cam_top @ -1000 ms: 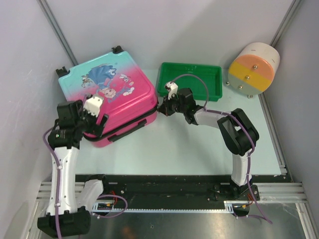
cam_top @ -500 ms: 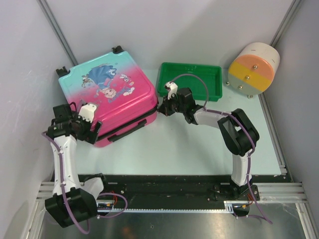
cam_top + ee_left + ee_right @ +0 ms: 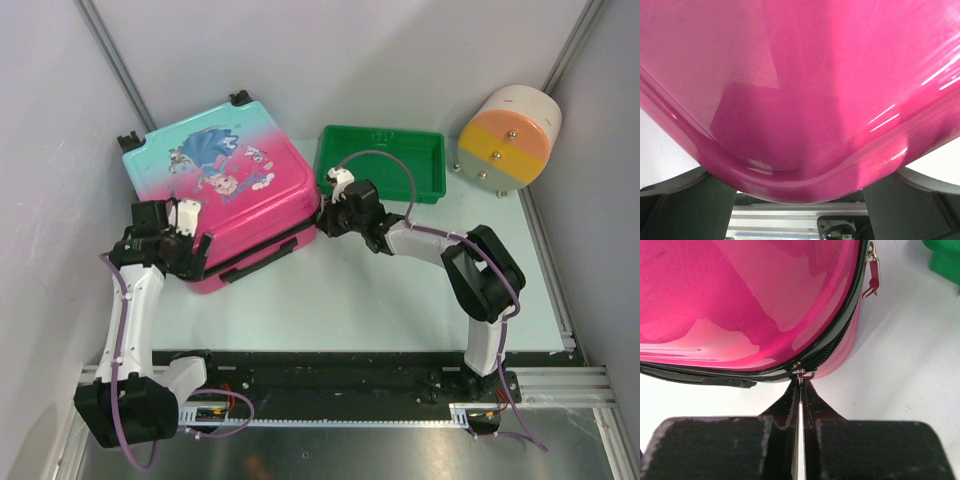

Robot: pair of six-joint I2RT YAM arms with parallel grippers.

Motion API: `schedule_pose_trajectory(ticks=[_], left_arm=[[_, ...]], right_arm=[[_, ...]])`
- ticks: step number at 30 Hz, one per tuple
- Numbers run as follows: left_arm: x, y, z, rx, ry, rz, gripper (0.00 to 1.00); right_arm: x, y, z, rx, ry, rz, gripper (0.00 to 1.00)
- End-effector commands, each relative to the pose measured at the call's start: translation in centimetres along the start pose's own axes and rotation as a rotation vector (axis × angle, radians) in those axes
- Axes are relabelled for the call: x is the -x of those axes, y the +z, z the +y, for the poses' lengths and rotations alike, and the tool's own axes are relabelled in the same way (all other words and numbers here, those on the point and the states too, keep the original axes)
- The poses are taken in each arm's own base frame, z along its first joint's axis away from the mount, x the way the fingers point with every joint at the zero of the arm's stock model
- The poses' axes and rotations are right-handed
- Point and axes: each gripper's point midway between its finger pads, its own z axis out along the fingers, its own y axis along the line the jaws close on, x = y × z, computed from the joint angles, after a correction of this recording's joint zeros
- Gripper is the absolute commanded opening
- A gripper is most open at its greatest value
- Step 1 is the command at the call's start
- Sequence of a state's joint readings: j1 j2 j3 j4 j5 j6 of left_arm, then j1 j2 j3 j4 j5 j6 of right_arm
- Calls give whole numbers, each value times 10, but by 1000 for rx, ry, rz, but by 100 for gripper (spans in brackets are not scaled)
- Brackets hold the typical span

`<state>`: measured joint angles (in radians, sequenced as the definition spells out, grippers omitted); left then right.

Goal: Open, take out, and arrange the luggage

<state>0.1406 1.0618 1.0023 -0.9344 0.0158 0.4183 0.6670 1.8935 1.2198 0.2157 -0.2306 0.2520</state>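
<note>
The luggage [image 3: 215, 170], a pink-to-teal hard-shell suitcase with cartoon prints, lies flat and zipped at the back left of the table. My left gripper [image 3: 188, 250] is open at its near-left corner; the pink shell [image 3: 800, 75] fills the left wrist view, with a finger [image 3: 687, 205] low on either side of the corner. My right gripper [image 3: 326, 215] is at the suitcase's right corner. In the right wrist view it [image 3: 801, 382] is shut on a zipper pull on the black zipper line of the pink shell [image 3: 740, 300]. A second zipper pull [image 3: 871, 275] hangs free further along.
A green plastic tray [image 3: 380, 165] stands just right of the suitcase, its corner also in the right wrist view [image 3: 942, 255]. A white-and-orange cylinder [image 3: 508, 135] stands at the back right. The black carry handle [image 3: 255, 262] faces the near side. Grey walls close in left and back.
My left gripper came down off the suitcase lid to its near-left corner. The suitcase shifted slightly right and away. My right gripper stayed almost in place with the zipper pull.
</note>
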Motion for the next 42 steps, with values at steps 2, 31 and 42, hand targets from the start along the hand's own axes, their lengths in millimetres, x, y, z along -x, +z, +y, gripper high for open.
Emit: schedule_pose_trajectory(ticks=[2, 31, 42], left_arm=[[58, 15, -100, -464, 39, -248, 94], [73, 20, -154, -598, -7, -244, 91], [86, -15, -151, -602, 67, -383, 95]], right_arm=[[9, -12, 99, 234, 15, -20, 0], [-1, -41, 121, 384, -11, -61, 0], [36, -18, 103, 331, -31, -147, 0]])
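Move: The right fingers hold the zipper pull at the suitcase's near right corner. From that hand the handle on the front side, towards which the pull goes, lies about 13 cm left, 9 cm back and some 4 cm lower; the green tray is 12 cm ahead, 13 cm right and 8 cm below. The open left fingers straddle the near left corner, about 2 cm ahead, 2 cm right and 3 cm below; the zipper pull lies some 13 cm ahead of the left hand, 28 cm right and 4 cm lower. Keeping its pinch on the zipper pull, the right hand at first hardly moves, then tugs it back about 5 cm around the corner and eases left roughly 3 cm along the front seam towards the handle. The left hand, fingers still wide around the near left corner, edges forward, then pushes that corner some 6 cm to the right, its left side tilting down about 10 degrees. ##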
